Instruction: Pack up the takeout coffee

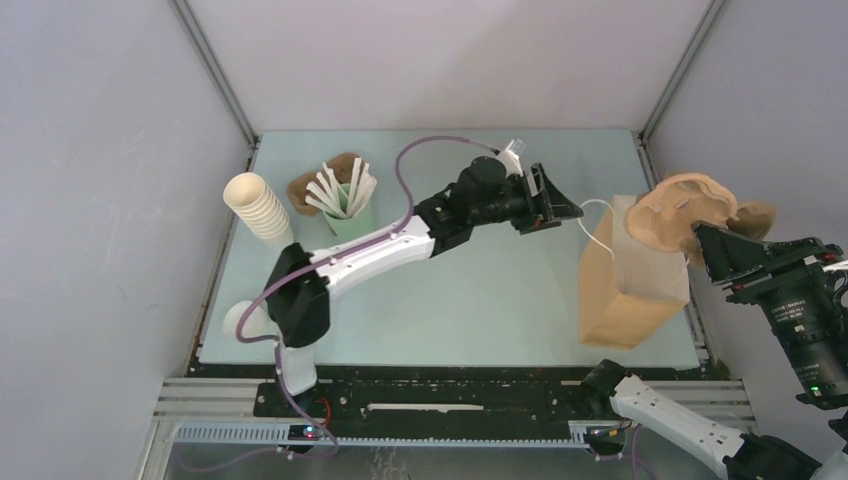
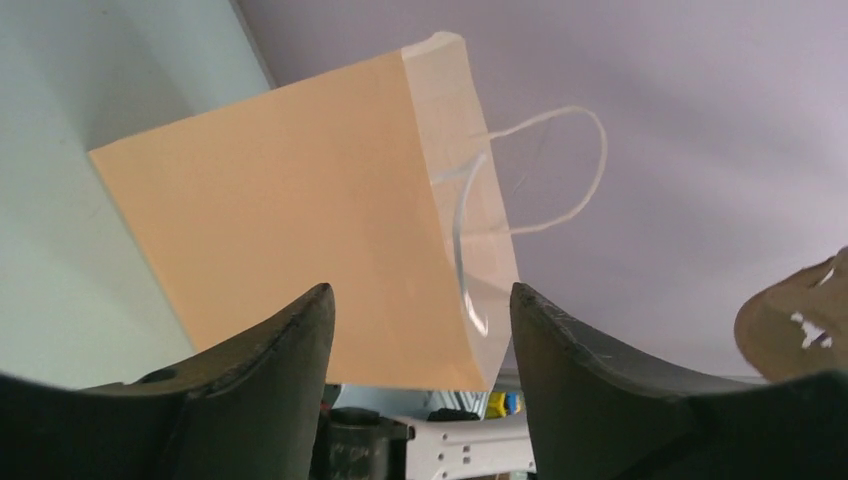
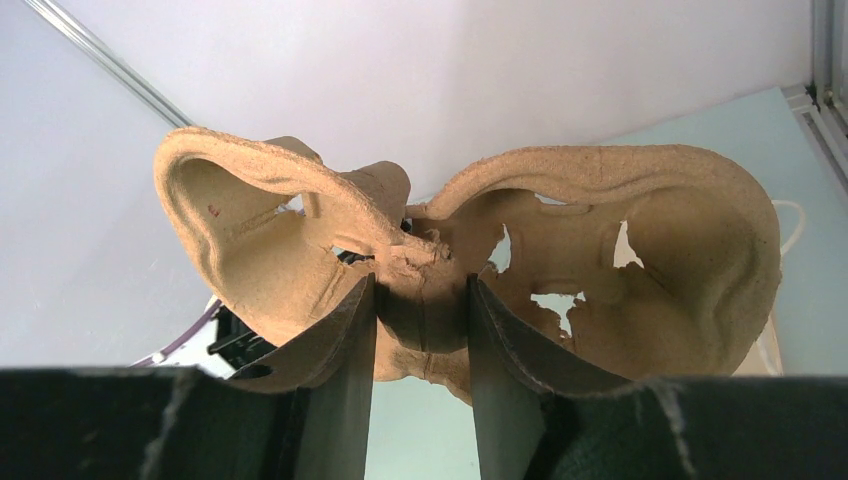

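My right gripper (image 3: 422, 285) is shut on the middle ridge of a brown pulp cup carrier (image 3: 640, 240), held tilted over the top of the upright brown paper bag (image 1: 630, 290). Both its cup wells look empty. My left gripper (image 1: 565, 212) reaches across the table toward the bag's white handle (image 1: 598, 215). It stands open with nothing between its fingers (image 2: 300, 340), and the bag (image 2: 300, 220) lies just beyond them. A round white shape (image 1: 240, 320) shows beside the left arm's base. I cannot tell whether it is the takeout coffee.
A tall stack of cream cups (image 1: 258, 208) leans at the back left. Next to it stands a pale green cup of white sticks (image 1: 345, 205), with another brown carrier (image 1: 308, 190) behind it. Grey walls close in the table (image 1: 480, 290) on three sides.
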Action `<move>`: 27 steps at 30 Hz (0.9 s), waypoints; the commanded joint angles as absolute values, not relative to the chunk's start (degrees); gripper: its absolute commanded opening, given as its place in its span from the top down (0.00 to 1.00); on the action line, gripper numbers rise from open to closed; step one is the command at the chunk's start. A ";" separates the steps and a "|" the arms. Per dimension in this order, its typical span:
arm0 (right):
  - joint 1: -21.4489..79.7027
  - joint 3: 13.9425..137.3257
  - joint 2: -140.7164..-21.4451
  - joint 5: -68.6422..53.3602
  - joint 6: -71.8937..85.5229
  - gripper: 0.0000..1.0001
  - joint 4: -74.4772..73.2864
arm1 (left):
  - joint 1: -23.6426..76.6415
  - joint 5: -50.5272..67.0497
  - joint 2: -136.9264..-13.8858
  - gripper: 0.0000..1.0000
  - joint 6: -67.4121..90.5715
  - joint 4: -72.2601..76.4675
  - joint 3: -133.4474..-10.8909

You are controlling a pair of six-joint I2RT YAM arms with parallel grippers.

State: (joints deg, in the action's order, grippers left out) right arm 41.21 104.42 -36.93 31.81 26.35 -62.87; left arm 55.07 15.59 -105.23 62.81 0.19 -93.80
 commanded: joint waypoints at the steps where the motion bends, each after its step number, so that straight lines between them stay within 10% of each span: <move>1: 41.13 103.58 -35.93 33.12 27.98 0.58 -62.75 | 55.85 15.82 -109.22 0.36 70.15 8.79 -101.26; 14: 42.83 102.76 -35.78 34.29 24.90 0.58 -63.12 | 54.76 26.68 -106.13 0.99 64.19 -3.71 -103.09; 27: 44.32 93.24 -39.90 18.41 14.16 0.57 -50.83 | 42.76 34.40 -82.67 1.00 57.09 -20.36 -87.86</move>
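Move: The paper bag's near white handle sags about 4 cm to the left hand's right, level with it and hardly any nearer the base. The bag's body has its middle some 12 cm to that hand's right, 4 cm back and 15 cm below. From the right hand, which holds the cardboard cup carrier high up, the bag's middle is roughly 11 cm ahead, 3 cm right and 33 cm down. Rightward about 4 cm goes the left hand, its fingers shutting from well open onto the bag's white handle; then it swings back left some 14 cm while rising about 7 cm, pulling the bag along by the handle. The right hand keeps its pinch on the carrier, nearly still at first, then eases about 4 cm left, a little down and forward, rolling some 10 degrees. ##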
